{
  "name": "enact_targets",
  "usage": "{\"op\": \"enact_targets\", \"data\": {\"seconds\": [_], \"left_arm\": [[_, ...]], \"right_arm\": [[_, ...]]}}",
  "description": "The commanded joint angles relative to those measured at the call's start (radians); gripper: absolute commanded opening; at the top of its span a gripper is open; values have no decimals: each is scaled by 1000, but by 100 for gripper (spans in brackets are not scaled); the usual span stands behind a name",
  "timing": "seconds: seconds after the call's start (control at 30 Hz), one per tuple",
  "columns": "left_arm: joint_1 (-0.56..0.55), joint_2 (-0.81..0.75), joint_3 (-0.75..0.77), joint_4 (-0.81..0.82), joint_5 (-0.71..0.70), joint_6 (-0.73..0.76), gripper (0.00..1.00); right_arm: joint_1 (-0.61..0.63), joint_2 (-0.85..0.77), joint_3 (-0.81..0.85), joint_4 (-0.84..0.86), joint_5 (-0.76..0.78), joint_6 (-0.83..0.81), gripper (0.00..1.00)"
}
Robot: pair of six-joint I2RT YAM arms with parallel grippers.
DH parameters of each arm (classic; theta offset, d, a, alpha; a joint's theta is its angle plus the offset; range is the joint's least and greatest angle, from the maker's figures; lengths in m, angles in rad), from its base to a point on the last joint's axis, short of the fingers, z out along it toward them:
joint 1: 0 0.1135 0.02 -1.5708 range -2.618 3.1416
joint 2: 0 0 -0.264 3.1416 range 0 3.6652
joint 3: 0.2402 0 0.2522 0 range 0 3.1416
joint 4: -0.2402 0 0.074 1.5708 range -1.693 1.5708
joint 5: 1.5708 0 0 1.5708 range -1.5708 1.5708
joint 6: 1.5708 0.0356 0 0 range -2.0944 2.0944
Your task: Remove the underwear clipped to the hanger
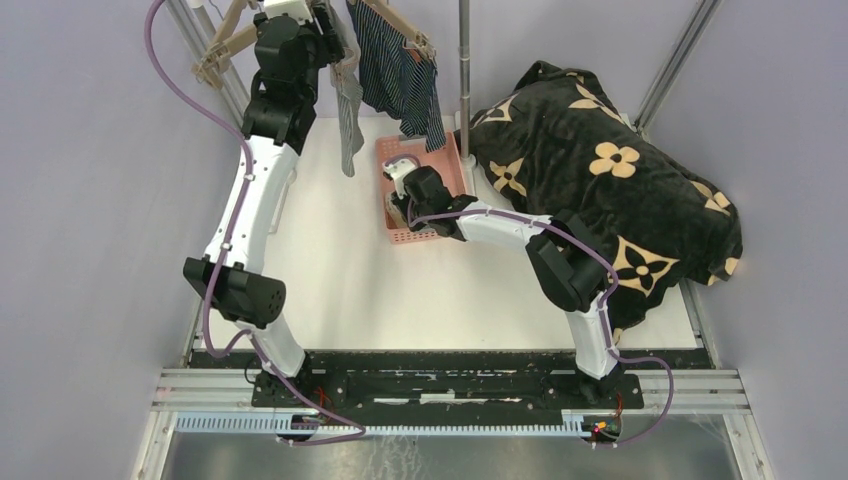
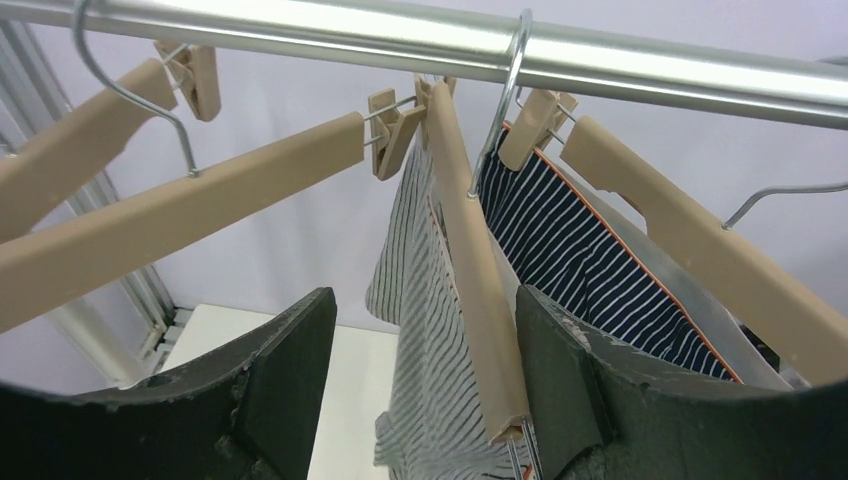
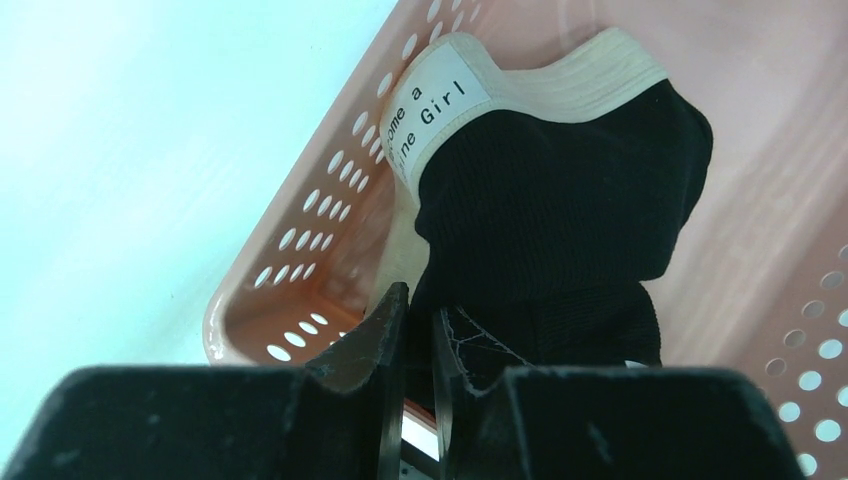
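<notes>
The grey-and-white striped underwear (image 2: 430, 350) hangs clipped to a wooden hanger (image 2: 470, 250) on the metal rail (image 2: 400, 35). The navy striped underwear (image 2: 570, 250) hangs on the hanger to its right. My left gripper (image 2: 422, 295) is open, raised at the rail, with the grey garment and its hanger arm between the jaws. In the top view the left gripper (image 1: 335, 45) is beside the grey underwear (image 1: 348, 120) and the navy underwear (image 1: 400, 75). My right gripper (image 3: 420, 300) is shut on the black underwear (image 3: 560, 190), low inside the pink basket (image 3: 300, 260).
The pink basket (image 1: 420, 236) sits on the white table under the hangers. A big black blanket with tan flowers (image 1: 610, 190) fills the right side. A vertical stand pole (image 1: 463, 60) rises behind the basket. Empty wooden hangers with clips (image 2: 150, 220) hang at the left.
</notes>
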Motion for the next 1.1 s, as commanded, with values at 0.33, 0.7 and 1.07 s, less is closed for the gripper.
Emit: {"op": "enact_targets", "data": {"seconds": [0.33,0.7,1.07], "left_arm": [[6,44,57,-18,73,-48,68],[14,61,69,20,57,-56,46],[19,84,100,11,85,-60,9]], "right_arm": [[8,-50,-29,50,4,-8,30],[9,-87,-61,57,38,-17,85],[8,-132,-104,83,44,-16,99]]}}
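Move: The left hand's open fingers already straddle the near end of the grey striped underwear's hanger, about 2 cm ahead, 1 right and 2 below. That underwear hangs roughly 10 cm ahead, 2 right, 12 below; the navy underwear 12 ahead, 15 right, 10 below; the nearest empty hanger 5 ahead, 15 left, 4 above. From the right hand, the black underwear's middle lies some 6 cm ahead, 2 right, 2 below. Left hand eases about 3 cm down and forward, pinching the hanger's near end; right fingers open, freeing black underwear. ##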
